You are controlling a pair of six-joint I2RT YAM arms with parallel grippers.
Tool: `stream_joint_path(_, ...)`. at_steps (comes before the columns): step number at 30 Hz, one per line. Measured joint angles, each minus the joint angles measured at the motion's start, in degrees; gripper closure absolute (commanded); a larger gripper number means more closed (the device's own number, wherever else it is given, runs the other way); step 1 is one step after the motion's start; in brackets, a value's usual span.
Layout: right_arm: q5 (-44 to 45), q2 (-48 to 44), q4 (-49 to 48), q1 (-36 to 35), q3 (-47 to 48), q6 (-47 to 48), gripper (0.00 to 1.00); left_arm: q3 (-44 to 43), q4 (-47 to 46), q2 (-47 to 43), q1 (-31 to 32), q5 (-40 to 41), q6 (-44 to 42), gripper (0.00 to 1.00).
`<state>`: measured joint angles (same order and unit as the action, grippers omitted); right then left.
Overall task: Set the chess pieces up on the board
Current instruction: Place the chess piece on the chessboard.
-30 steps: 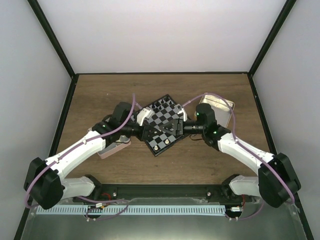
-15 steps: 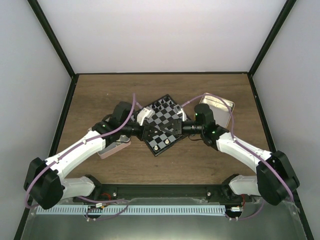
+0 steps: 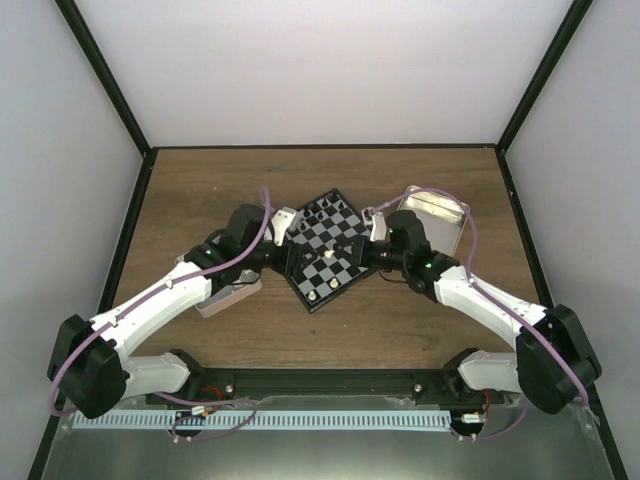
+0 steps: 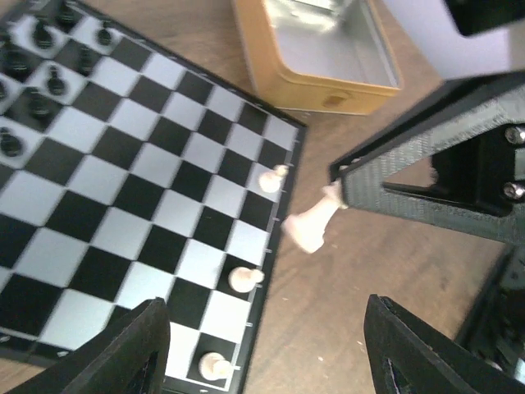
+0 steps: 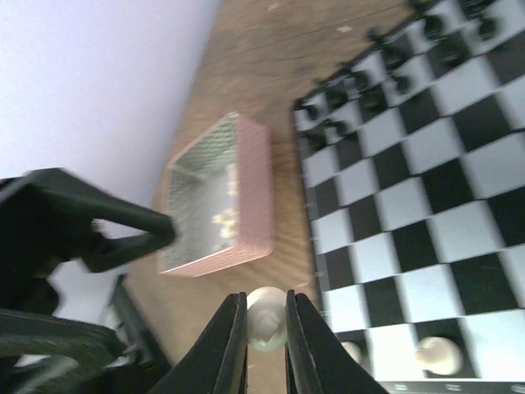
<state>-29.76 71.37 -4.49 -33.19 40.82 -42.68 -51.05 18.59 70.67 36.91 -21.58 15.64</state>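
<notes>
The board (image 3: 345, 268) lies tilted at the table's centre, with black pieces (image 4: 37, 33) along its far edge. A few cream chess pieces (image 4: 244, 279) stand on its near edge squares. My right gripper (image 5: 267, 322) is shut on a cream chess piece (image 5: 267, 328), holding it in the air over the board. The left wrist view shows that same piece (image 4: 310, 228) tilted at the right gripper's (image 4: 335, 193) tip. My left gripper (image 4: 264, 328) is open over the board's edge with nothing between its fingers (image 4: 131, 353).
A pink tin (image 5: 217, 197) with more cream pieces inside sits left of the board (image 5: 426, 189), under the left arm (image 3: 170, 290). An open gold tin (image 4: 328, 57) stands at the board's right, behind the right arm (image 3: 480, 295).
The two grippers met over the board. The right one has shut on the cream piece, and the left one has opened and drawn back to the left.
</notes>
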Motion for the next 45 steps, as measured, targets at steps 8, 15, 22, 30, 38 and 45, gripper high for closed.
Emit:
stream_joint_path(8, 19.23, -1.70, 8.09, -0.96, -0.02, 8.46, 0.92, 0.22, 1.66, -0.22, -0.02, 20.33, 7.69, 0.34)
stream_joint_path(15, 30.93, -0.04, 11.67, -6.43, 0.02, 14.08, 0.92, 0.22, 4.55, 0.22, -0.09, 31.17, 13.27, 0.34)
stream_joint_path(22, 38.75, 4.90, 13.35, -11.30, 0.09, 17.29, 0.92, 0.22, 5.22, 0.35, -0.28, 34.01, 15.23, 0.33)
stream_joint_path(30, 42.93, 10.88, 12.98, -11.80, 1.05, 18.49, 0.92, 0.22, 5.29, 0.35, -0.68, 34.21, 15.76, 0.33)
stream_joint_path(38, 43.71, 13.22, 11.19, -11.80, 1.46, 18.64, 0.92, 0.24, 5.29, 0.42, -1.09, 33.99, 15.89, 0.33)
stream_joint_path(45, 43.74, 13.88, 10.64, -11.80, 1.40, 18.58, 0.91, 0.24, 5.25, 1.22, -1.42, 33.33, 15.91, 0.33)
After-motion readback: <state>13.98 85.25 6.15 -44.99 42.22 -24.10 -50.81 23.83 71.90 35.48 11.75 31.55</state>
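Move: The right hand, holding the white chess piece, has its free square on the board's near-right row about 3 cm ahead, 4 cm right and 15 below. On that row, one white piece stands about 4 ahead and 6 right, another some 1 back and directly in line sideways. The left hand, empty and open, has the white pieces in the pink box roughly 15 cm left, 3 ahead and 16 below; the black corner pieces lie 14 ahead, 7 left. Swinging right and a little forward at first, then mainly down, the right hand lowers the white piece about 12 cm to its square beside the placed one, tipping its fingers some 45 degrees steeper and keeping its pinch. The left hand, fingers still open, backs away to the left and forward towards the pink box, turning about 35 degrees counter-clockwise. ##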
